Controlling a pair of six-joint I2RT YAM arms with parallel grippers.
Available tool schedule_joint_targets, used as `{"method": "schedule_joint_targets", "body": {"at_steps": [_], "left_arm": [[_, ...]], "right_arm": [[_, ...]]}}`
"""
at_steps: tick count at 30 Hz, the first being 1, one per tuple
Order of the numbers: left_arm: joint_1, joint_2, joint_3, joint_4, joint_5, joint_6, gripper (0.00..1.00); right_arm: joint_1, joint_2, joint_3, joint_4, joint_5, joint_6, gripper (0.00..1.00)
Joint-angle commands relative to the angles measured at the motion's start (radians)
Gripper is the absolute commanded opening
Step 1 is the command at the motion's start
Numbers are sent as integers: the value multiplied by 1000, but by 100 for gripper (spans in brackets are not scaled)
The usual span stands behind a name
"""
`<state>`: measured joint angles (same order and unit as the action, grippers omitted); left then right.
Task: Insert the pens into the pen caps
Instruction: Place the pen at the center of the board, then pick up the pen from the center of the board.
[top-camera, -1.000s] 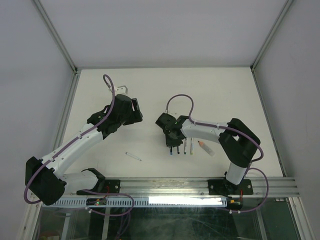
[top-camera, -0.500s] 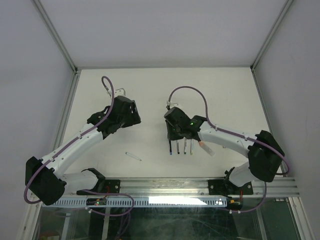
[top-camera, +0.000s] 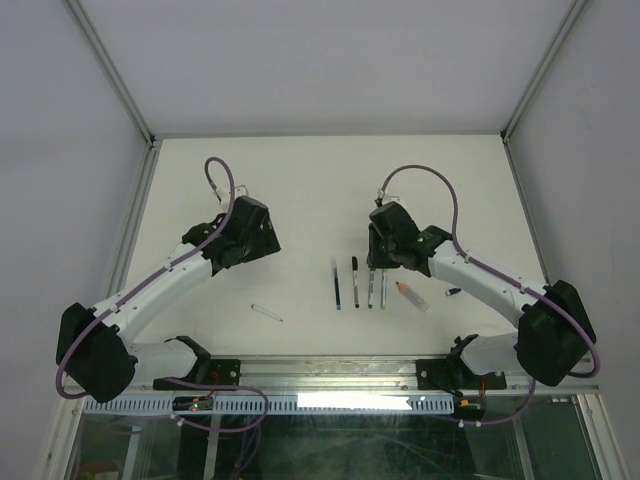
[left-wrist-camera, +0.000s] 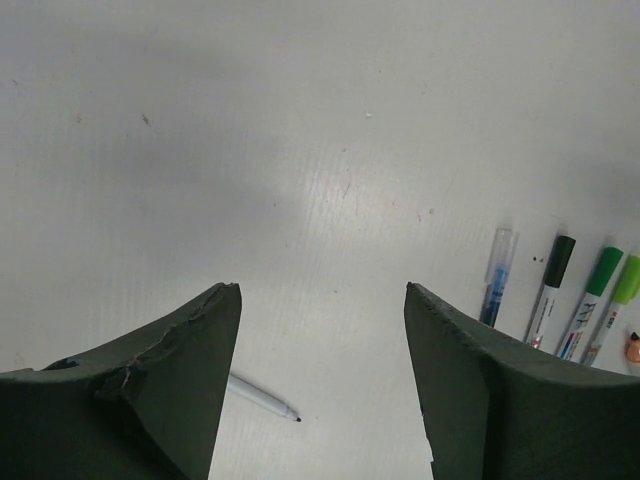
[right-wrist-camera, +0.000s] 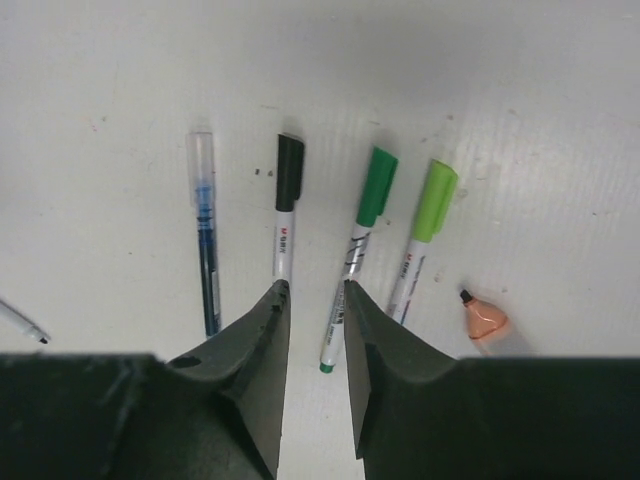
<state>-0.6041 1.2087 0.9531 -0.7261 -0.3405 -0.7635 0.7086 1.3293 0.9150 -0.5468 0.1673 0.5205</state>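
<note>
Several pens lie side by side: a blue pen (right-wrist-camera: 205, 240) under a clear cap, a pen with a black cap (right-wrist-camera: 289, 172), one with a dark green cap (right-wrist-camera: 377, 186), and one with a light green cap (right-wrist-camera: 436, 199). Beside them shows the orange tip (right-wrist-camera: 484, 320) of a thicker pen. My right gripper (right-wrist-camera: 315, 290) hovers just above this row (top-camera: 358, 284), jaws a narrow gap apart with nothing between them. An uncapped white pen (left-wrist-camera: 262, 398) lies alone on the table below my left gripper (left-wrist-camera: 322, 290), which is partly open and empty.
A small dark blue piece (top-camera: 453, 292) lies on the table right of the pen row. The white table (top-camera: 300, 180) is bounded by metal frame rails and grey walls. The lone pen (top-camera: 267, 312) sits between the two arms near the front edge.
My right gripper has pulled back from over the pen row, toward the far right, uncovering the blue and black-capped pens; its jaws parted slightly. The left gripper shifted only a little.
</note>
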Motion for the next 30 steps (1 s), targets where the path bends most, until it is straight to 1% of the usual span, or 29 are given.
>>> {"method": "schedule_joint_targets", "body": {"at_steps": [1,7,9,11,16,19,27,30], "left_arm": [[26,44,54,16,-15,17,67],[31,79,79,44,-1,43,68],[33,83,78,60,8,53,68],[36,86,78,72,18,66,68],[45,90,75,87,30,100,68],[50,92,69,91,41,111,68],[58,97,64,99,62,113,68],[60,94,66,98,63,112,68]], "right_arm": [[-60,-26,37,-86,12,-23,31],[-148,23,128,-300,-4,-63,40],[-176,52,151,-389,-41,-60,45],[-188,69,158,-437,-47,-34,49],[-193,79,94,-437,-83,29,58],[-193,105,61,-430,-75,38,61],[-199,214,39,-405,-23,7,62],[-210,239,35,-374,-30,-10,61]]}}
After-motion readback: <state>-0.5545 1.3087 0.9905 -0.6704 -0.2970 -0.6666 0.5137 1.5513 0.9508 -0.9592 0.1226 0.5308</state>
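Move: The orange pen that my empty right hand goes for lies about 9 cm to its right, 7 cm back and 8 cm below. The light green pen is some 4 cm to the hand's right, the dark green pen about 1 cm to its right, both roughly 4 cm back; the blue eraser is about 18 cm right and 6 cm back. From my left hand the orange pen lies roughly 32 cm right, 8 cm back, 12 cm below. I swing my right hand about 9 cm right, away from the row of capped pens, first nearly level, then about 6 cm back and 6 cm down towards the orange pen. On the way I tip the fingers some 30 degrees to point almost straight down and open them from a narrow gap to well apart, ending just above the orange pen, one finger on each side. My open left hand eases about 2 cm forward. ##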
